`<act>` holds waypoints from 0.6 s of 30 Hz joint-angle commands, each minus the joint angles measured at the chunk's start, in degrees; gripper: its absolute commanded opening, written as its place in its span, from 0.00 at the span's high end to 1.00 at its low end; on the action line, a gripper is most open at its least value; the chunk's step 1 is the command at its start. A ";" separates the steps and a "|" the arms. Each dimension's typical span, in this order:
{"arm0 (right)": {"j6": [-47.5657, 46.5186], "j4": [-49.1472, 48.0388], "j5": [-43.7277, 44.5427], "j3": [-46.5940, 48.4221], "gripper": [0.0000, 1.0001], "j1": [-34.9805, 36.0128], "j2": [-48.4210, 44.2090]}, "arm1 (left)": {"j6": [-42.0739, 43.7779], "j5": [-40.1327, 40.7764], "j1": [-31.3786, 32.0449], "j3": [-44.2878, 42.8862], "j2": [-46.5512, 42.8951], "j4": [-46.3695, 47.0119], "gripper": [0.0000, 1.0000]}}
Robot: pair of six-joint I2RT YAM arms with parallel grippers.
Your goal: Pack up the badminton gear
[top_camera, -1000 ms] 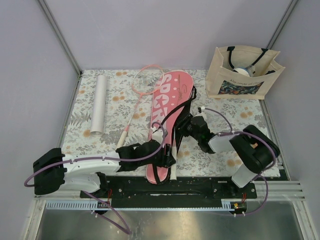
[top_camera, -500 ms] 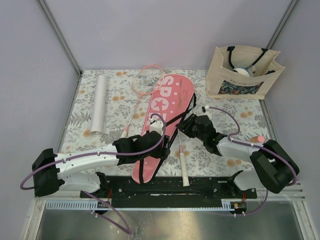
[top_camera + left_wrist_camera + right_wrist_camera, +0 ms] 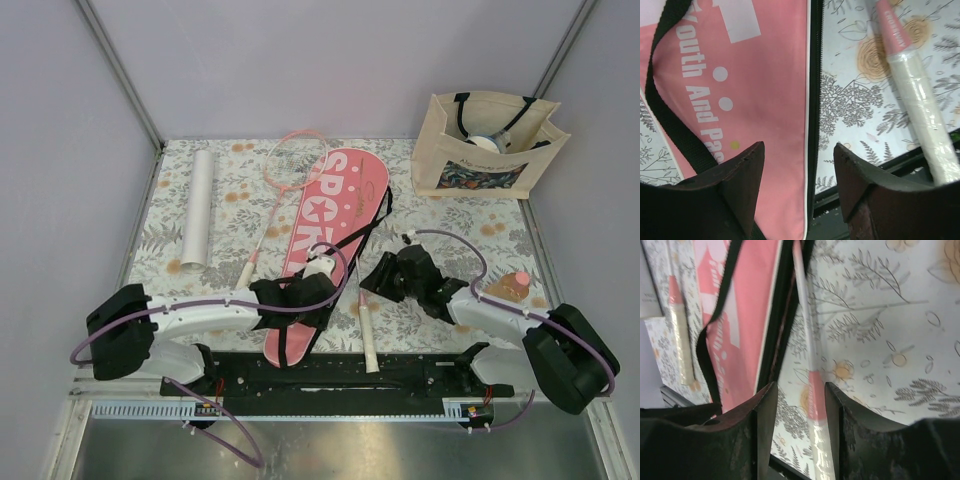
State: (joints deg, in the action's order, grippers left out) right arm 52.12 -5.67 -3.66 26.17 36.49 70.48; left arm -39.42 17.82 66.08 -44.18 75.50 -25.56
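The pink racket cover [image 3: 330, 215] lettered "SPORT" lies slanted on the flowered table, its black strap [image 3: 352, 238] across it. One pink-framed racket [image 3: 292, 160] lies to its left. The second racket's white handle [image 3: 366, 338] lies on the table right of the cover, its shaft running under the cover's edge. The white tube [image 3: 197, 208] lies far left. My left gripper [image 3: 799, 150] stands open over the cover's zipper edge [image 3: 815, 100] near its near end. My right gripper [image 3: 800, 387] stands open, straddling the second racket's pink collar [image 3: 816, 395] without closing on it.
A beige tote bag [image 3: 487, 148] with black straps stands at the back right. A small peach bottle [image 3: 515, 285] stands at the right edge beside my right arm. The black base rail [image 3: 400, 370] runs along the near edge.
The cover's near end swung left, leaving the second racket's handle bare on the table. My right gripper drew back toward the near side, over that handle. My left gripper stands over the cover's right edge.
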 commanded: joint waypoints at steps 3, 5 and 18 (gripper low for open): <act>-0.53 1.72 -4.69 -4.20 0.50 0.95 -3.24 | 2.59 0.98 -0.08 -0.99 5.70 2.62 0.39; -0.35 1.80 -4.86 -4.64 0.50 1.56 -3.59 | 2.86 1.07 0.01 -0.90 6.93 2.80 0.39; 3.42 -2.23 -5.83 -9.03 0.53 4.46 -4.91 | 4.09 -1.47 0.71 -2.31 11.42 4.38 0.96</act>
State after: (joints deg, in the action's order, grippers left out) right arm 53.19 -4.80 -8.69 18.28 39.18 66.67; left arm -35.94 17.76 66.39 -44.60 86.02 -22.72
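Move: The left hand hangs open over the bag's right zipped edge, which lies straight below it, about 5 cm down. From that hand the top end of the near racket's grip is some 9 cm right and 2 cm ahead, and the far racket's grip about 23 cm left and 11 cm ahead. From the right hand, the near grip's top end is roughly 6 cm back, straight in line and 4 cm down; that bag edge is about 9 cm left and 8 cm back. Straight down goes the left hand, about 4.5 cm, its left side rolling up slightly; near the bottom its fingers shut from well open to nearly closed and pinch the bag's zipped edge. Meanwhile the right hand draws back some 5.5 cm while sinking about 3 cm, tipping down a little, its half-open fingers coming over the top of the near racket's grip without closing. ##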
